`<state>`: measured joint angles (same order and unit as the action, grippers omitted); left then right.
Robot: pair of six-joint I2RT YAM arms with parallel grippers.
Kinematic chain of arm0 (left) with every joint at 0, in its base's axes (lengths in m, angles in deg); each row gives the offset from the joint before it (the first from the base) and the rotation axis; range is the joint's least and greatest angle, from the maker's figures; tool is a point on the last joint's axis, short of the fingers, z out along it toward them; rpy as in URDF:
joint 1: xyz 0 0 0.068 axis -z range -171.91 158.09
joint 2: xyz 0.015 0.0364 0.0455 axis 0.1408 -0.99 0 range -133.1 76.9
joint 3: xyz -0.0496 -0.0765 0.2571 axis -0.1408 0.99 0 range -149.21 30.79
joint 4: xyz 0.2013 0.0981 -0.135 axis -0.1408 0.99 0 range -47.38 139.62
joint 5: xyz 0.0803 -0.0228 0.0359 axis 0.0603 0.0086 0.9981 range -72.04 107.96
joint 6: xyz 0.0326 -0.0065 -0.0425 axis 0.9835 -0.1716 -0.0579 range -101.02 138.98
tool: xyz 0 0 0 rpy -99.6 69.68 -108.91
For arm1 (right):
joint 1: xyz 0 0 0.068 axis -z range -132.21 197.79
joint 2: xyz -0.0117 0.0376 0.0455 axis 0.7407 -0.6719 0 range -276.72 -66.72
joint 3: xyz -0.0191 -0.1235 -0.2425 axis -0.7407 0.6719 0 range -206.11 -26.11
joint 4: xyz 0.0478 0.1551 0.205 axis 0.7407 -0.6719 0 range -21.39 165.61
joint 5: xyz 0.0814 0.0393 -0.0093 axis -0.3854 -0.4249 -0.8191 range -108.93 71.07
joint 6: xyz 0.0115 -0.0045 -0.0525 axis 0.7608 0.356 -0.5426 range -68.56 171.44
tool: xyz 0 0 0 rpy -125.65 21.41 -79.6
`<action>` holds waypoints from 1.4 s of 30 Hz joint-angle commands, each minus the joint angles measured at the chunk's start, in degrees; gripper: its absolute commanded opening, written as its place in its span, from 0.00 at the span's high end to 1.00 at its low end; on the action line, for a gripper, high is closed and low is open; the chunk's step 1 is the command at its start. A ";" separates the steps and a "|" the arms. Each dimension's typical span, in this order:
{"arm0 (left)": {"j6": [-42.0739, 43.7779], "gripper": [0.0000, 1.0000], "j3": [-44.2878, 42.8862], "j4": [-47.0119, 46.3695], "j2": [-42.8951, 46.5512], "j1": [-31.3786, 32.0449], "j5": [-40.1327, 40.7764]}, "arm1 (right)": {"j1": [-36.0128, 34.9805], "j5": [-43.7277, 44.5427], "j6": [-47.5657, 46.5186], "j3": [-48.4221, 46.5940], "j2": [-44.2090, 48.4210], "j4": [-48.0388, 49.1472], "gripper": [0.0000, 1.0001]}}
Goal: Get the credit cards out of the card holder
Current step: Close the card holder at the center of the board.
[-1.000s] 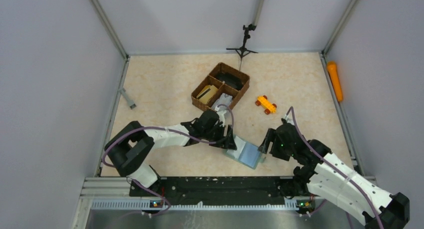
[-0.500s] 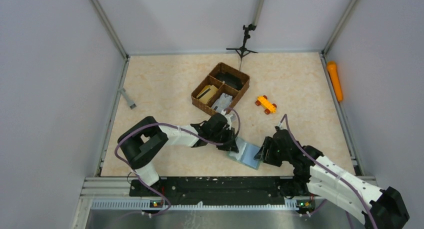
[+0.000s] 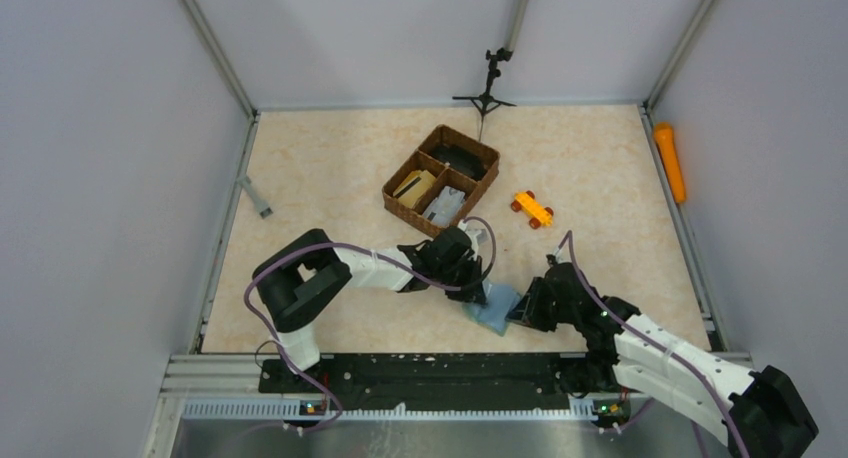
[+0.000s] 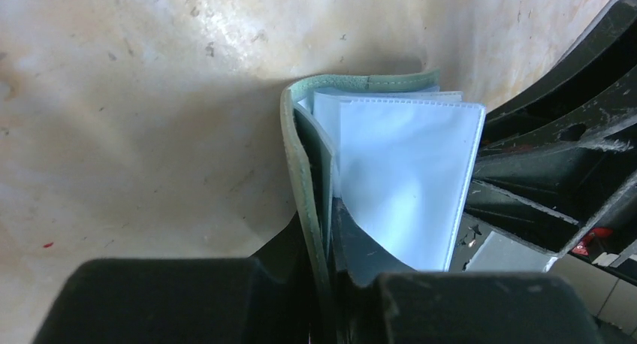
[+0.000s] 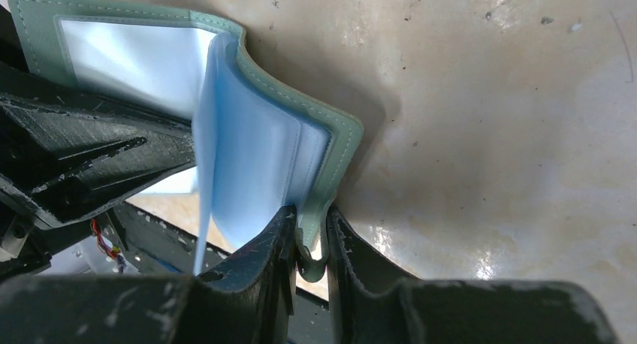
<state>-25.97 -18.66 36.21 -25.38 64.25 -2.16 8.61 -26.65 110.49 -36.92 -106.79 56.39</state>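
Observation:
The card holder [image 3: 497, 306] is grey-green with pale blue plastic sleeves and hangs part-open between my two grippers near the table's front edge. My left gripper [image 3: 479, 288] is shut on one cover: in the left wrist view its jaws [image 4: 327, 246] pinch the green edge [image 4: 304, 171], with the sleeves [image 4: 406, 179] fanning out to the right. My right gripper [image 3: 522, 308] is shut on the opposite cover, whose curled green edge [image 5: 330, 171] sits between its jaws [image 5: 309, 242]. The credit cards are hidden; I see only sleeves [image 5: 255, 171].
A brown wicker tray [image 3: 400, 200] stands behind the left arm, holding a yellow block [image 3: 415, 186] and pale flat items. An orange toy block [image 3: 532, 209] lies to its right. An orange cylinder [image 3: 669, 160] lies by the right wall, with a small tripod [image 3: 487, 88] at the back.
Both grippers have closed on the holder's opposite covers. The holder, lying flat and open a second ago, is now folded up between them. The two arms have moved closer together.

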 commanded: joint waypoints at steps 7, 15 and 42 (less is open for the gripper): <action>1.57 0.96 -4.23 4.29 -1.52 3.04 3.79 | 0.33 0.29 -2.06 -5.84 -0.63 3.00 0.82; 1.56 0.51 -1.48 6.15 4.53 -1.71 0.72 | 0.33 3.95 -7.34 -16.21 1.36 -11.46 0.78; -1.65 0.41 18.46 7.86 24.93 -1.47 6.79 | 0.12 -8.26 -8.80 -20.29 -26.10 17.17 0.13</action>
<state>-28.48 -2.10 41.98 -4.59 62.40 2.76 8.61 -33.45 101.55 -53.69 -129.44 67.60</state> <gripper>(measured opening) 0.587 0.869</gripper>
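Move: Both hands already pinch the half-open card holder low over the table. Its middle lies about 2 cm to the right of the left hand and 2 cm back. From the right hand it is some 5 cm to the left and 3 cm ahead. From the right hand the basket is about 38 cm ahead and 16 cm to the left; the toy car is about 32 cm ahead and 10 cm to the right. Still pinching the strap end of the right-hand cover, the right fingers lift it some 8 cm, arcing forward. They then sink slightly, carry on left and forward over the holder and open wide, letting go. Meanwhile the left fingers open off the left edge, rise a little, and back away about 8 cm to the left, slightly towards the base. ##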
